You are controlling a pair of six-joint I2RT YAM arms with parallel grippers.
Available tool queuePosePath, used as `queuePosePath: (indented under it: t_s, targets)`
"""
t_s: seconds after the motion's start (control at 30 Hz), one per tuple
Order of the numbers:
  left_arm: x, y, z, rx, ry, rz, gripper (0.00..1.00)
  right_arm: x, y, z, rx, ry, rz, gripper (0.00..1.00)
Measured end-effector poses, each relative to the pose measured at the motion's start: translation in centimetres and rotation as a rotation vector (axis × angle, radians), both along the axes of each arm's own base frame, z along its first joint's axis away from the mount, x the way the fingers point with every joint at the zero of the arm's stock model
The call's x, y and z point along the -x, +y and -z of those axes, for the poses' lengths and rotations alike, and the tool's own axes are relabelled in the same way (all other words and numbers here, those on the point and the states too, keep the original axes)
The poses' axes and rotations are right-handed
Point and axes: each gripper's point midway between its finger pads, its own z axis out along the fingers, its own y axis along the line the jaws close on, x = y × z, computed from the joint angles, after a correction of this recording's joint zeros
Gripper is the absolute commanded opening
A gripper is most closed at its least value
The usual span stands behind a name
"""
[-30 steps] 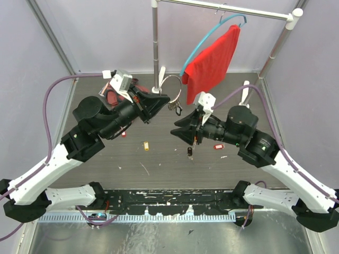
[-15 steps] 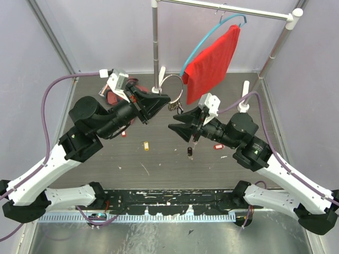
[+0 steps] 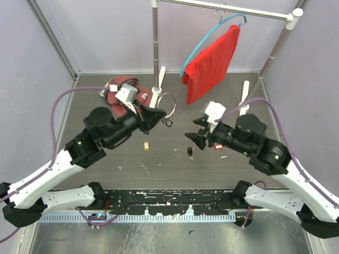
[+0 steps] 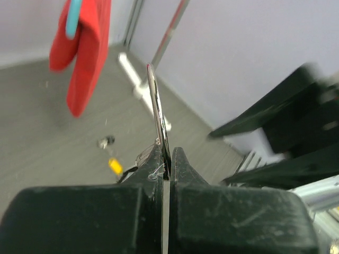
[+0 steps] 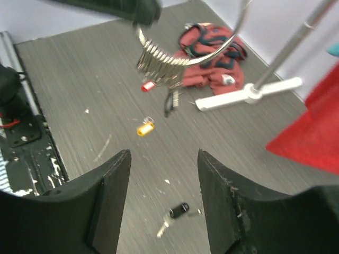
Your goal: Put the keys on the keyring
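My left gripper [image 3: 159,112] is shut on the rim of the keyring [image 3: 167,102], a thin silver ring held off the table. In the left wrist view the keyring [image 4: 158,111] stands edge-on, rising from between the closed fingers. Several keys [image 5: 158,64] hang in a bunch from the keyring [image 5: 234,33], with a black tag below them. My right gripper [image 3: 196,138] is open and empty, apart from the ring to its left. On the table lie a black-tagged key [image 5: 178,210], between my right fingertips in view, and a yellow-tagged key [image 3: 146,145].
A crumpled red cloth [image 3: 114,94] lies at the back left behind the left arm. A rack's white foot [image 5: 249,94] and upright pole [image 3: 155,47] stand at the back. A red garment [image 3: 212,63] hangs on a blue hanger. A red tag [image 3: 216,145] lies by the right gripper.
The right gripper drew back from the ring, dropped lower and opened wider. The left arm brought the ring down and toward the near side.
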Motion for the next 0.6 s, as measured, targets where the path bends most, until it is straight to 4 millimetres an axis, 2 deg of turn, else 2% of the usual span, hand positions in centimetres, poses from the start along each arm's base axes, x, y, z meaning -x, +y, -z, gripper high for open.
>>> queuePosePath:
  t_s: [0.1, 0.27, 0.33, 0.4, 0.5, 0.6]
  targets:
    - [-0.4, -0.6, 5.6, -0.093, 0.097, -0.003, 0.0, 0.4, -3.1, -0.6, -0.011, -0.022, 0.098, 0.62]
    - [0.1, -1.6, 14.6, -0.18, 0.267, 0.02, 0.0, 0.4, -9.5, -4.5, -0.156, -0.117, 0.337, 0.62]
    - [0.5, -2.3, 17.2, -0.196, 0.322, 0.037, 0.0, 0.4, -10.9, -5.3, -0.191, -0.134, 0.391, 0.62]
    - [0.9, -3.5, 19.6, -0.209, 0.371, 0.062, 0.0, 0.1, -11.4, -5.3, -0.197, -0.131, 0.427, 0.62]
    - [1.8, -5.5, 23.0, -0.216, 0.443, 0.105, 0.0, -0.6, -11.2, -4.2, -0.168, -0.107, 0.455, 0.62]
    - [2.3, -5.8, 27.3, -0.228, 0.523, 0.101, 0.0, -1.4, -10.5, -2.6, -0.121, -0.073, 0.467, 0.63]
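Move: My shut left hand holds the keyring high up. The black key lies about 3 cm ahead of it, 11 cm to the right and some 42 cm below. The yellow key on that side is about 8 cm beyond the black one and 4 cm farther right. From my open right hand, the black key is about 5 cm ahead, 3 cm right and 36 below; the red key is 8 cm ahead, 16 right. I bring the keyring down steeply with my left hand, about 27 cm, drifting right towards the black key as I go and tipping the shut fingers some 30 degrees downward, keeping my grip on the ring. Meanwhile I swing my open right hand clear to the right, away from the keyring, turning it clockwise; it rises a little, then starts sinking again. ##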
